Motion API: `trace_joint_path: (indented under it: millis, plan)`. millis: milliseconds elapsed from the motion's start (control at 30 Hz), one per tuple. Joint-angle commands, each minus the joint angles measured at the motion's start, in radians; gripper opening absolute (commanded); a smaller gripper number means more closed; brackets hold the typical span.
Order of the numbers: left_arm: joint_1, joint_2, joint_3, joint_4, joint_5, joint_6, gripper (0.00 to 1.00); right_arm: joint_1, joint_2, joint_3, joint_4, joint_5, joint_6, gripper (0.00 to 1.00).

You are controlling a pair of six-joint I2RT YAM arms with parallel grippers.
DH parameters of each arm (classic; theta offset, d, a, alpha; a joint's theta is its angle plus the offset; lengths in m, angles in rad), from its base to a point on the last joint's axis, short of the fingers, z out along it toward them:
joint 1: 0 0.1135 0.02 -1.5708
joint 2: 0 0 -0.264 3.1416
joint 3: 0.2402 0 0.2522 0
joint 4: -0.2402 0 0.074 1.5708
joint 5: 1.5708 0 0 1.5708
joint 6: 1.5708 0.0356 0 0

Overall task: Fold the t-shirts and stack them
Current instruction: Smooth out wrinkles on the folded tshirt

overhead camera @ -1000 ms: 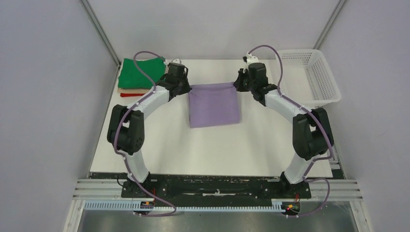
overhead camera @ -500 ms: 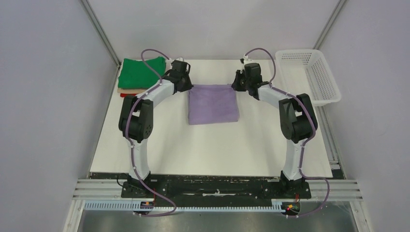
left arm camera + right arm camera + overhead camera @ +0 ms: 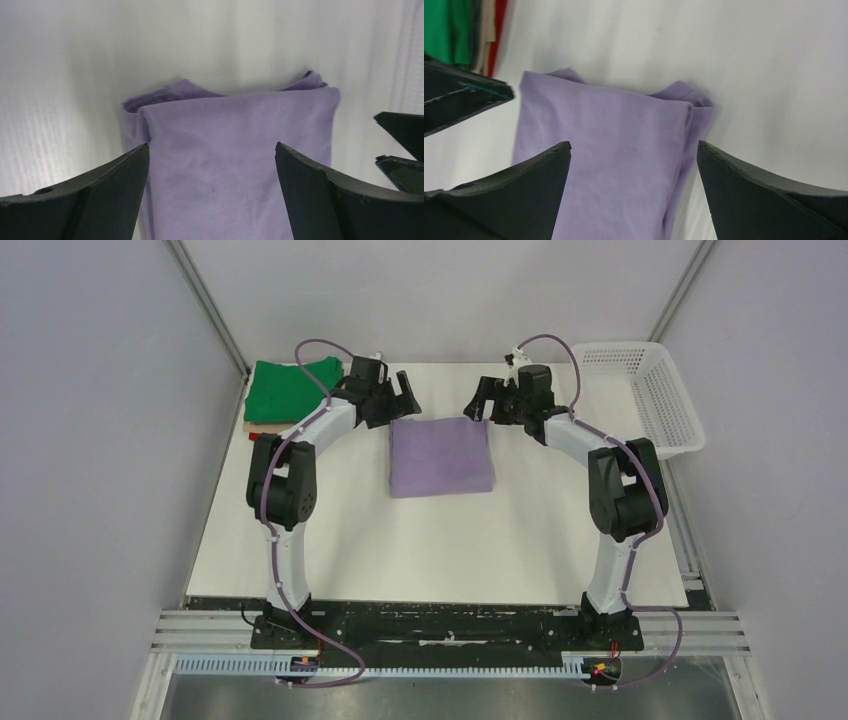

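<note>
The lavender t-shirt (image 3: 441,457) lies folded into a rectangle on the white table (image 3: 440,550), mid-back. It also shows in the left wrist view (image 3: 230,165) and the right wrist view (image 3: 609,160). My left gripper (image 3: 403,397) is open and empty, just above the shirt's far left corner. My right gripper (image 3: 479,400) is open and empty, just above the far right corner. A folded stack sits at the back left: a green shirt (image 3: 290,390) on top, a tan one (image 3: 272,427) under it, a red one (image 3: 262,437) at the bottom.
A white plastic mesh basket (image 3: 645,400) stands at the back right, past the table's right edge. Grey walls close in the left, right and back sides. The arm bases sit at the near edge.
Both grippers have let go of the shirt's far corners, opened and lifted slightly. The lavender shirt now lies flat and still.
</note>
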Motion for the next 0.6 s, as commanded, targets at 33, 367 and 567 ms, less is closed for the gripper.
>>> trace_joint_path:
  millis: [33, 367, 567]
  plan:
    - [-0.002, 0.034, 0.078, 0.091, 0.191, -0.08, 1.0, 0.018, -0.008, -0.009, 0.158, -0.213, 0.083, 0.98]
    - [0.004, 0.182, 0.145, -0.037, 0.121, -0.068, 1.0, 0.022, 0.227, 0.109, 0.19, -0.228, 0.17, 0.98]
    - [0.003, 0.143, 0.034, -0.012, 0.168, -0.069, 1.0, 0.024, 0.264, 0.019, 0.177, -0.226, 0.176, 0.98]
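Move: The folded purple t-shirt's middle lies about 9 cm right of the left hand, 8 cm back and 6 cm below. From the right hand it is about 10 cm left, 7 cm back and 7 cm below. The stack with the green shirt on top stands some 25 cm left of the left hand and 5 cm ahead; the white basket is about 35 cm right of the right hand and 4 cm ahead. Both open hands converge, right about 6 cm leftward, left less, then drop fingertips onto the t-shirt's far part. ##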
